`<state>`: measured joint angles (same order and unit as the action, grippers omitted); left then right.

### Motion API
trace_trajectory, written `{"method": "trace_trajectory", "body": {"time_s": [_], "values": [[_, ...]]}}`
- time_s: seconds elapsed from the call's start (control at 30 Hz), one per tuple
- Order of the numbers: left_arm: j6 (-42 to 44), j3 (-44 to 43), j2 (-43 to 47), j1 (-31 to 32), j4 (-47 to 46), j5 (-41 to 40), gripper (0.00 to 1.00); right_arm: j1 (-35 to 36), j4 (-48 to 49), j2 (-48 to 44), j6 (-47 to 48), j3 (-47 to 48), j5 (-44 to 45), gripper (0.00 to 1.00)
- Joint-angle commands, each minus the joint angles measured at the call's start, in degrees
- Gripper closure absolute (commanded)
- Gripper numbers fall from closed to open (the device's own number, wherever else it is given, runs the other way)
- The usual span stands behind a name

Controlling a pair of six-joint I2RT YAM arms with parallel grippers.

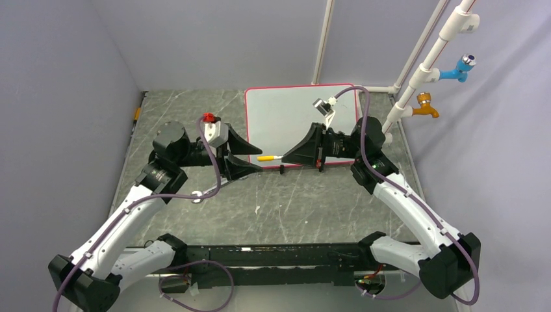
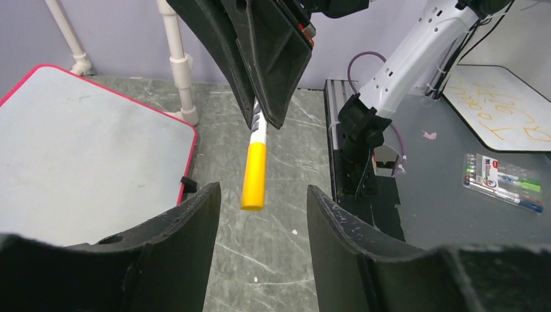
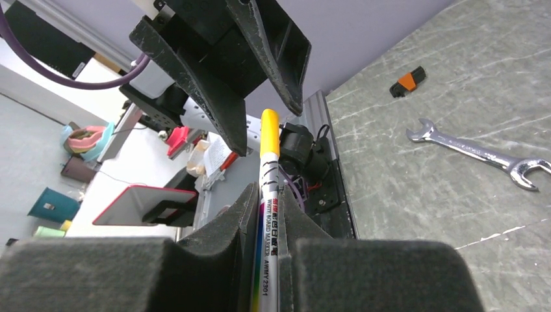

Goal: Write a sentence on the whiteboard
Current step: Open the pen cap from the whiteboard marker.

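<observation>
The whiteboard [image 1: 292, 120] [image 2: 78, 149] lies flat at the back of the table, white with a red rim, and no sentence shows on it. My right gripper [image 1: 286, 156] [image 3: 269, 195] is shut on a whiteboard marker [image 1: 268, 157] [image 3: 269, 162], held level above the board's near edge. The marker's yellow cap [image 2: 254, 174] points at my left gripper [image 1: 255, 160] [image 2: 263, 188]. That gripper is open, and the cap's end sits just between its fingertips with a gap on both sides.
White pipes with a blue tap [image 1: 460, 67] and an orange tap [image 1: 425, 106] stand at the back right. A wrench [image 3: 481, 153] and a small orange-black piece [image 3: 407, 81] lie on the table. Beyond the table are another board with orange writing [image 2: 500, 110] and a marker pack [image 2: 500, 182].
</observation>
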<state>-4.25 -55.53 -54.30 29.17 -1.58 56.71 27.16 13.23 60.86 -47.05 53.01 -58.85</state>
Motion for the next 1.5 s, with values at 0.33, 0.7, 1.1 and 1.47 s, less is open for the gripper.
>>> {"method": "trace_trajectory", "body": {"time_s": [0.33,0.7,1.1,1.47], "values": [[-3.7,0.6,-1.2,-0.3,-6.3,3.1,0.77,0.7,7.9,1.4,-3.0,1.2,-1.8,1.00],[-1.9,0.8,-0.2,-0.3,-4.6,0.3,1.00,0.8,7.8,2.0,-3.2,1.1,-1.3,1.00],[2.4,1.1,0.9,-0.3,-0.4,-4.0,1.00,0.6,-3.3,-0.1,1.6,2.8,1.4,1.00],[0.6,2.7,1.6,-1.6,-3.0,-4.6,1.00,-1.5,-6.1,-3.9,2.7,1.7,1.1,1.00]]}}
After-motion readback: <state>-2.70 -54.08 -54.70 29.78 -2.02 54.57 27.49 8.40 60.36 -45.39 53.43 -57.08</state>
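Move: The right hand already holds the marker level and crosswise, its yellow cap sticking out towards the left hand; the cap's middle is about 2 cm to the right of the open left hand, 1 cm ahead and level, and some 5 cm to the left of the right hand. From the left hand, the wrench lies on the table roughly 13 cm left, 4 cm ahead and 30 cm below, and the whiteboard's middle about 26 cm ahead, 14 cm right and 28 cm below. The left hand stays almost in place, pointing right, and shuts its fingers from a little over half open to nearly closed, pinching the outer end of the yellow cap, while the right hand keeps its steady grip on the marker barrel. With the cap between them both hands rise barely half a centimetre and then sink together by about 1.5 cm, the left also easing some 1 cm forward, with hardly any turn of either wrist and no drawing apart yet. ##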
